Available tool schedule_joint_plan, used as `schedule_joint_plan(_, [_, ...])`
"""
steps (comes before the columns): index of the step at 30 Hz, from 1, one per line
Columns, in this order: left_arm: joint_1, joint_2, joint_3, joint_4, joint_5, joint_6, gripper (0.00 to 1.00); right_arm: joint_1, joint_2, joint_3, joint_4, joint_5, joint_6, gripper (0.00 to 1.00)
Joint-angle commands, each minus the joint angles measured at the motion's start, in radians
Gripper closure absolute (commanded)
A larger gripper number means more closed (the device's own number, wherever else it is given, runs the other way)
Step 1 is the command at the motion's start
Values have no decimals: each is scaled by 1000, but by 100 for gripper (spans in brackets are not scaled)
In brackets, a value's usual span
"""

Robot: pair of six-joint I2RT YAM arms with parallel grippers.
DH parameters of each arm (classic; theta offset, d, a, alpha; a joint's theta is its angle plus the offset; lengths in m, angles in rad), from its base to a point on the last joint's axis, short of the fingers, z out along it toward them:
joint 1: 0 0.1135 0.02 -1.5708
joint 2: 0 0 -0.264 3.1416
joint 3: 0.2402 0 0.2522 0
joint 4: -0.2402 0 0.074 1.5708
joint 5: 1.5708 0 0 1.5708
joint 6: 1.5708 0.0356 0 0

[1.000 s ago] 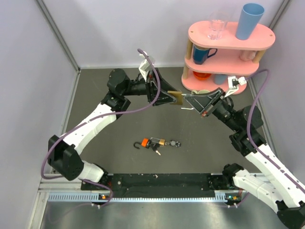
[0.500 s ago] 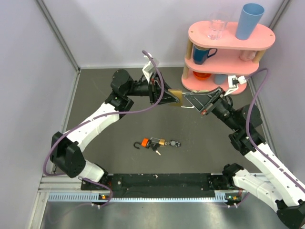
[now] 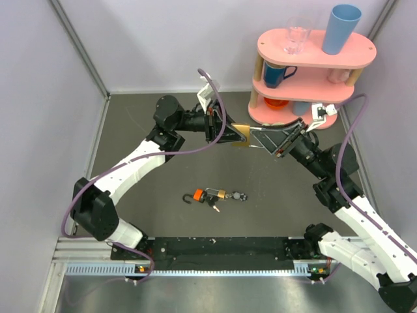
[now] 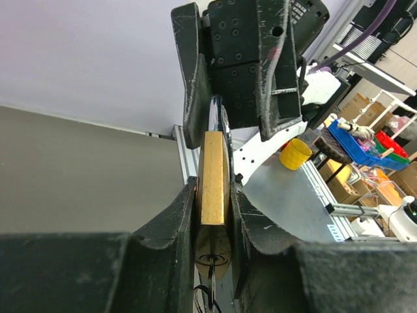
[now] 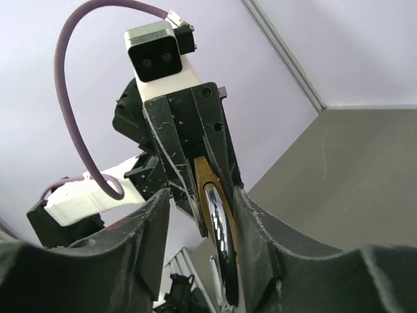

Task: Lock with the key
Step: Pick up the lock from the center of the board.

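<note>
High over the table's middle, my left gripper (image 3: 233, 135) is shut on the body of a large brass padlock (image 3: 241, 135). In the left wrist view the brass body (image 4: 214, 171) sits edge-on between my left gripper's (image 4: 213, 184) pads. My right gripper (image 3: 258, 137) faces it, open, with its fingers either side of the silver shackle (image 5: 219, 236). In the right wrist view my right gripper (image 5: 202, 195) leaves a clear gap on the shackle's left. The key (image 3: 214, 205) lies in a small bunch on the table beside an orange-and-black padlock (image 3: 201, 194).
A tiny brass padlock (image 3: 221, 194) on a round ring (image 3: 237, 195) lies next to the bunch. A pink tiered shelf (image 3: 317, 49) with cups and a glass stands at the back right, close behind my right arm. Grey walls close in both sides.
My left gripper closed on the brass padlock's body and edged right. My right gripper, shut on the shackle before, has opened.
</note>
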Motion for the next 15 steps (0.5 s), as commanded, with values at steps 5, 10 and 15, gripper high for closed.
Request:
schedule_joint_plan(5, [69,-36,-42,48,-31,-39,100,9,-17,81,-151,41,-109,26])
schedule_joint_plan(10, [152,-91,-126,57,-14,-59,100,9,-9,123,-254,90,-192,9])
schedule_joint_plan(15, [240,-176,-206,-1,3,-47,100,9,15,134,-298,105,-225,1])
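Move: Between the left hand's finger pads sits the lock, its brass body about 1 cm to the right of that hand point; from the right hand it lies some 6 cm to the left and 1 cm ahead, about level, with its shackle between the fingers. Below the left hand on the board, roughly 38 cm down, the key lies about 4 cm back and 8 cm left, and the orange lock 2 cm back and 13 cm left. Drawing the lock clear of the right hand, the left hand keeps its pinch on the body and sinks about 6 cm while going some 5 cm left and 5 cm forward, slowly at first, tipping and swinging roughly 15 degrees. The right fingers, already parting, open nearly wide and release the shackle, that hand easing down 2 to 3 cm and slightly forward. ##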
